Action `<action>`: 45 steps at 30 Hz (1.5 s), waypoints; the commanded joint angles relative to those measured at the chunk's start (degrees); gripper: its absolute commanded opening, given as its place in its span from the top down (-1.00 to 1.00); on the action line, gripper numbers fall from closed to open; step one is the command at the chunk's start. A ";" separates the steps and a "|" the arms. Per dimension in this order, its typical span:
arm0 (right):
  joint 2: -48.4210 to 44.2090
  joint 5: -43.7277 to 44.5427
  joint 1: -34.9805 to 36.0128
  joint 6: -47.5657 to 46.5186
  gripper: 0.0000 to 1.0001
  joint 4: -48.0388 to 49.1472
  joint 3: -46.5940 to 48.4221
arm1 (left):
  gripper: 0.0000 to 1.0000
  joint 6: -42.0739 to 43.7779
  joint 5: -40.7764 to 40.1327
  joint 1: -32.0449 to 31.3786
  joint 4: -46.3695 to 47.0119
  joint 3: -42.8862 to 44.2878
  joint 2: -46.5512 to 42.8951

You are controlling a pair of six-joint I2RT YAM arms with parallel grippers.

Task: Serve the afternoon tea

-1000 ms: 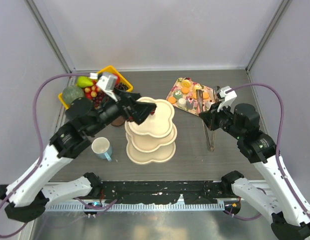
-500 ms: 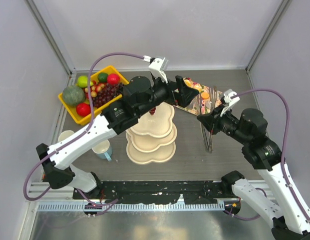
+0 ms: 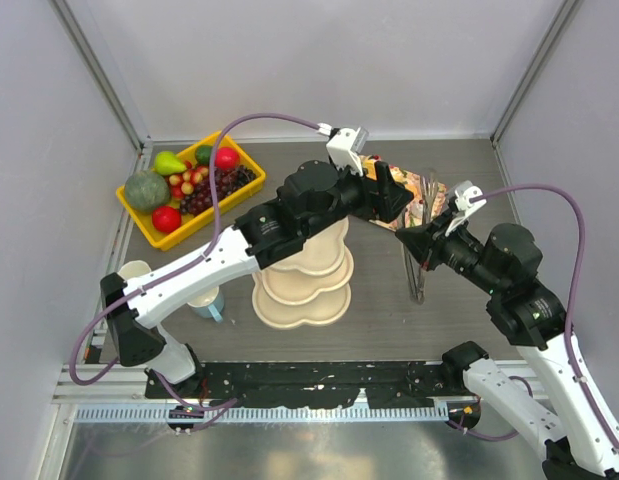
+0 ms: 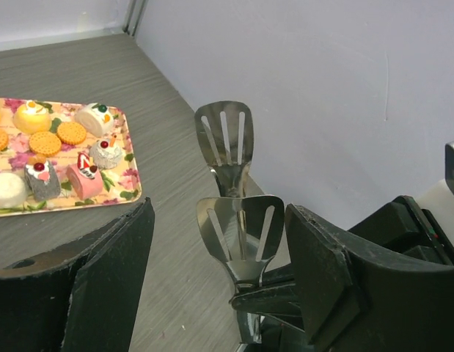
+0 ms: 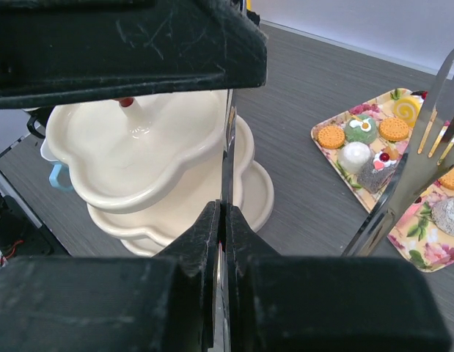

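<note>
The cream three-tier stand (image 3: 301, 292) stands at mid table, its top hidden under my left arm; the red knob (image 5: 125, 102) shows in the right wrist view. Pastries and biscuits (image 4: 59, 152) lie on the floral tray (image 4: 128, 195). Metal tongs (image 3: 421, 268) hang from my right gripper (image 3: 412, 238), which is shut on one thin arm (image 5: 227, 172) of them. My left gripper (image 4: 219, 253) is open, and the tongs' lower slotted head (image 4: 240, 229) lies between its fingers (image 4: 102, 282) without touching. The pale blue mug (image 3: 204, 298) sits left of the stand. The dark mug is hidden.
A yellow bin of fruit (image 3: 181, 188) stands at the back left. The enclosure walls are close on both sides. My left arm (image 3: 289, 215) stretches across the stand towards the tray.
My left arm swung right, from the stand's left side across its top to the tongs. My right gripper shifted slightly right and kept hold of the tongs.
</note>
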 commanded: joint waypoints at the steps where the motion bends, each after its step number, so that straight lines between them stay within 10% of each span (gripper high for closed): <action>1: -0.35 0.05 0.29 1.01 0.90 5.97 -0.46 | -0.48 -1.30 -0.63 -0.72 2.84 1.56 -0.02; 17: 0.97 0.40 0.29 1.80 0.86 8.08 -2.04 | 0.39 -5.52 -0.89 -0.72 6.18 -0.37 -0.11; 26: -1.83 8.74 0.29 -0.12 -0.99 4.93 -2.22 | 0.67 -9.04 -1.51 1.65 9.79 -1.87 -1.16; 45: -5.09 11.48 0.38 -3.56 -0.91 3.59 -8.29 | 0.70 -15.28 1.13 5.34 16.12 -6.52 -6.09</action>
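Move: The tongs stand upright in the right hand's shut fingers. The head of their nearer blade lies about 2 cm right of the left hand's point, level with it, already between its part-open fingers. From the right hand that head is some 6 cm up and 3 cm forward. The dessert tray lies about 17 cm ahead of the left hand, 6 cm to its right and 35 cm below; the tiered stand some 14 cm to its left, 2 cm back and 25 cm below. The tongs' nearer head gets pinched by its side edges as the left fingers close to about half open; only then does the right hand open wide, let go and draw off about 3.5 cm right, then some 4 cm down. Keeping its grip, the left hand carries the tongs roughly 3 cm forward and 3 cm left, rising a little and rolling about 15 degrees, left side down. ##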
